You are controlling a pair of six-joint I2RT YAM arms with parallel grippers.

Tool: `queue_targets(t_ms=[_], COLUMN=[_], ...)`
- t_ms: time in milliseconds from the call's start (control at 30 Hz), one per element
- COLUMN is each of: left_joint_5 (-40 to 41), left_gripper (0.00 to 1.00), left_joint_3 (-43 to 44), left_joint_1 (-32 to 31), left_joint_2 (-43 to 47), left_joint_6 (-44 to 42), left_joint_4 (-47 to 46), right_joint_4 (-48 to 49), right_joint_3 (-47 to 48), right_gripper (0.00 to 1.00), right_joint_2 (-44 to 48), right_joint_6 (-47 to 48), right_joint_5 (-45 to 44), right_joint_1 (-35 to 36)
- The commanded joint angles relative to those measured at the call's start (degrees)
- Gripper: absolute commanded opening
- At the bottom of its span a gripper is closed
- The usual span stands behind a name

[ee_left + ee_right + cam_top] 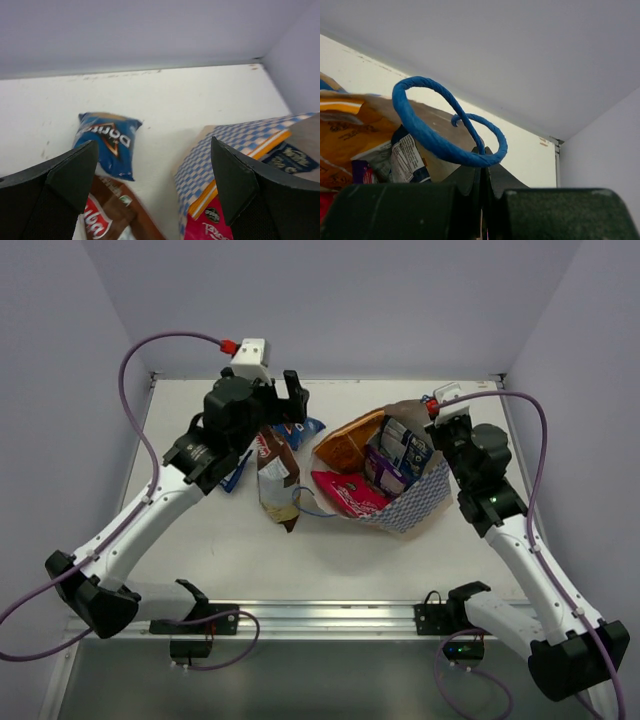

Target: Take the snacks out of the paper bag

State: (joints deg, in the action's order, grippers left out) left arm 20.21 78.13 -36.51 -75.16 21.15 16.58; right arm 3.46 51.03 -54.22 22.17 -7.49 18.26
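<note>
The checkered paper bag (418, 502) lies on its side, mouth facing left. Inside it show an orange packet (345, 445), a pink-red one (345, 492), a purple one (383, 472) and a dark blue-white one (405, 445). Out on the table lie a red-brown chips bag (277, 475) and a blue packet (302, 427). My left gripper (283, 408) hangs open above these two with nothing between its fingers (65, 175). My right gripper (440, 425) is shut on the bag's blue cord handle (445, 145), at the bag's far right edge.
Another blue packet (237, 472) lies partly under the left arm. A thin blue cord (312, 508) loops on the table by the bag's mouth. White walls close the back and sides; a metal rail (330, 618) runs along the near edge.
</note>
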Motion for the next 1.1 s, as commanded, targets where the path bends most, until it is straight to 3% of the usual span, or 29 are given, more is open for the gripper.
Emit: queue_targets(t_ms=[0, 33, 133, 300, 433, 600, 1067], left_joint_5=[-14.11, -20.41, -27.4, -26.71, -28.9, -29.26, -34.45], left_gripper=[1.0, 1.0, 1.0, 0.99, 0.96, 0.94, 0.98], left_joint_3=[5.19, 5.54, 5.02, 2.38, -1.3, -3.33, -3.16], left_joint_1=[-0.14, -0.49, -3.37, -11.46, -14.9, -17.19, -18.24], left_joint_2=[2.91, 2.91, 2.21, -0.43, -2.27, -5.17, -19.41], left_joint_6=[-5.58, -6.81, -14.78, -18.16, -17.01, -21.49, -50.31], left_joint_4=[2.05, 1.97, 1.97, 1.71, -3.55, -6.03, -18.95], right_joint_4=[5.32, 5.41, 5.85, 6.73, 6.73, 5.42, 1.28], right_joint_3=[5.66, 6.01, 7.24, 8.74, 8.66, 7.42, 5.84], right_gripper=[0.0, 0.0, 0.0, 0.0, 0.0, 0.0, 0.0], right_joint_2=[-0.19, -0.36, -1.15, -2.38, -2.56, -1.69, 0.43], right_joint_6=[2.52, 2.87, 4.19, 6.74, 7.53, 6.83, 4.9], right_joint_5=[2.38, 3.08, 5.11, 5.21, 5.02, 6.34, 9.5], right_joint_1=[-0.24, -0.16, -0.24, -0.24, -0.24, -0.24, -0.24])
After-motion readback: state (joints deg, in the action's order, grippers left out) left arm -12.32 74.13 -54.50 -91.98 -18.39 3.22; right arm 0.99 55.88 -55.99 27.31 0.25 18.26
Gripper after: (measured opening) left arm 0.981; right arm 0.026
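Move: The open left hand has just let go of the brown pack. The red pack in the tilted bag lies about 18 cm to its right, 6 cm back and some 19 cm below. From the same hand the orange pack is 17 cm right and roughly 1 cm ahead, and the purple one 25 cm right and 3 cm back, both 16 to 20 cm lower. From the right hand, the red pack lies about 9 cm left, 5 cm back and 18 cm below. The right hand keeps its pinch on the bag's blue handle, lifting and shifting left about 2 cm each. The left hand, fingers wide open, arcs up slightly, then sweeps right some 20 cm and back 10, sinking into the bag's mouth towards the red pack while its wrist turns about 60 degrees clockwise to point right and a little down; contact with a snack can't be seen. ##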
